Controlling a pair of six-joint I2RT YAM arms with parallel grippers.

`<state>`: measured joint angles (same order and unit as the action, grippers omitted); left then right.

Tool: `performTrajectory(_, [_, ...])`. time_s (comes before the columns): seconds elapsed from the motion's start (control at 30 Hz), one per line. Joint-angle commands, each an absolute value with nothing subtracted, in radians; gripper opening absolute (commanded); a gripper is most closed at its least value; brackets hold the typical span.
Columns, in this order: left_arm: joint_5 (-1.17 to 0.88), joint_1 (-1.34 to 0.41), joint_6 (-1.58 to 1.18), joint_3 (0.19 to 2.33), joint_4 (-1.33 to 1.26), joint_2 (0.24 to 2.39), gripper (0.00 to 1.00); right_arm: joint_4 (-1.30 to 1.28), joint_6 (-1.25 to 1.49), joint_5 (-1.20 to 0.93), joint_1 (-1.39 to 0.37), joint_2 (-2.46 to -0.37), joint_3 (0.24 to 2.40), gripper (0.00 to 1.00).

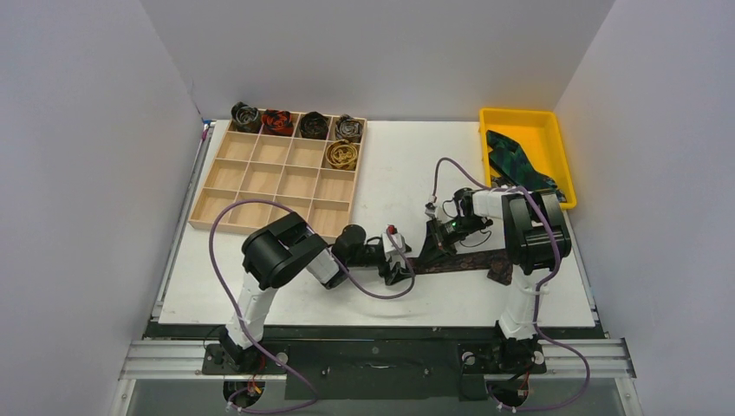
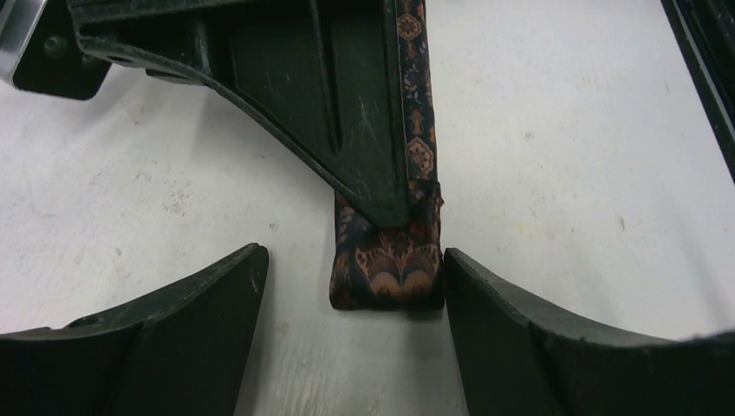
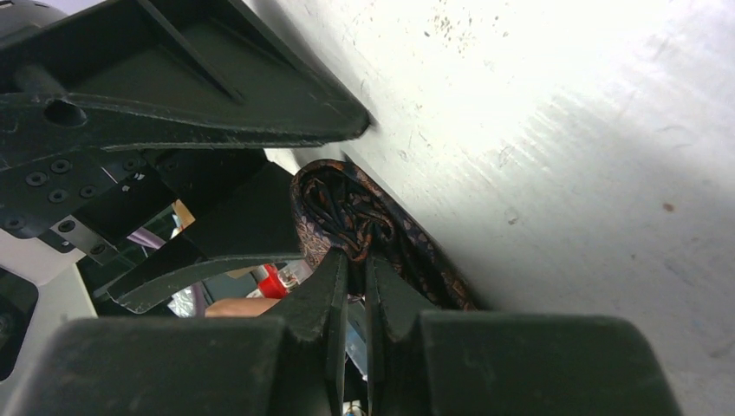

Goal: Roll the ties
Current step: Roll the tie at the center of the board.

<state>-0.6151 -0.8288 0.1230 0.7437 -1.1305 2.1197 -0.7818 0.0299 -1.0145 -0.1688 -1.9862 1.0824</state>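
A dark brown-black patterned tie (image 1: 468,260) lies flat along the near part of the table. Its narrow end is folded into a small first turn (image 2: 387,270). My right gripper (image 3: 357,256) is shut on that folded end (image 3: 334,195), pinching the cloth between its tips. One of its fingers (image 2: 364,147) presses down onto the fold from above. My left gripper (image 2: 354,260) is open, with the fold between its fingers, close against the right one. In the top view the left gripper (image 1: 400,264) and right gripper (image 1: 440,243) meet at the tie's left end.
A wooden compartment tray (image 1: 260,178) at the back left holds several rolled ties (image 1: 312,125) in its far row. A yellow bin (image 1: 520,113) at the back right holds a green-blue tie (image 1: 511,160). White walls enclose the table.
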Motion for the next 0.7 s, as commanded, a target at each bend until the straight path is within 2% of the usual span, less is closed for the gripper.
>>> performTrajectory(0.0, [-0.604,-0.858,0.04,0.759,-1.123,2.212,0.7,-0.715,-0.057,-0.832,-0.167,-2.009,1.037,0.0])
performTrajectory(0.07, [-0.587,-0.874,0.029,0.765,-1.119,2.216,0.66,-0.69,-0.043,-0.836,-0.167,-1.999,1.029,0.0])
performTrajectory(0.13, [-0.551,-0.887,0.044,0.762,-1.078,2.206,0.59,-0.672,-0.03,-0.846,-0.169,-1.989,1.027,0.0])
performTrajectory(0.23, [-0.491,-0.893,0.086,0.746,-0.965,2.171,0.46,-0.668,-0.027,-0.865,-0.181,-1.967,1.038,0.0])
performTrajectory(0.43, [-0.429,-0.89,0.221,0.725,-0.723,2.086,0.3,-0.67,-0.003,-0.887,-0.214,-1.933,1.065,0.0])
performTrajectory(0.67, [-0.406,-0.864,0.278,0.736,-0.488,2.027,0.28,-0.819,-0.107,-0.788,-0.171,-1.899,1.098,0.0])
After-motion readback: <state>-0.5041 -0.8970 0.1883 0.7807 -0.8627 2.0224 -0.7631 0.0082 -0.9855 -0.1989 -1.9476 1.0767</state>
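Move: The rolled part of the tie lies about 2 cm to the right of the left hand and 1 cm nearer the base, roughly level with its open fingers. The right fingers already pinch its upper fold, so its middle is only about 1 cm left of that hand and 1 cm below. The tie's folded loose end is some 20 cm right of the left hand, about level fore-and-aft; the wooden tray's middle is roughly 28 cm left of that hand and 21 cm ahead. The tie roll gets taken between the left fingers: that hand slides right about 2 cm along both its sides while easing back 1 cm towards the base, closing from wide to about a third open. Still closed around it, the hand then draws left about 1 cm, fingertips dipping some 10 degrees. The right hand keeps its shut pinch on the fold, staying almost in place. ##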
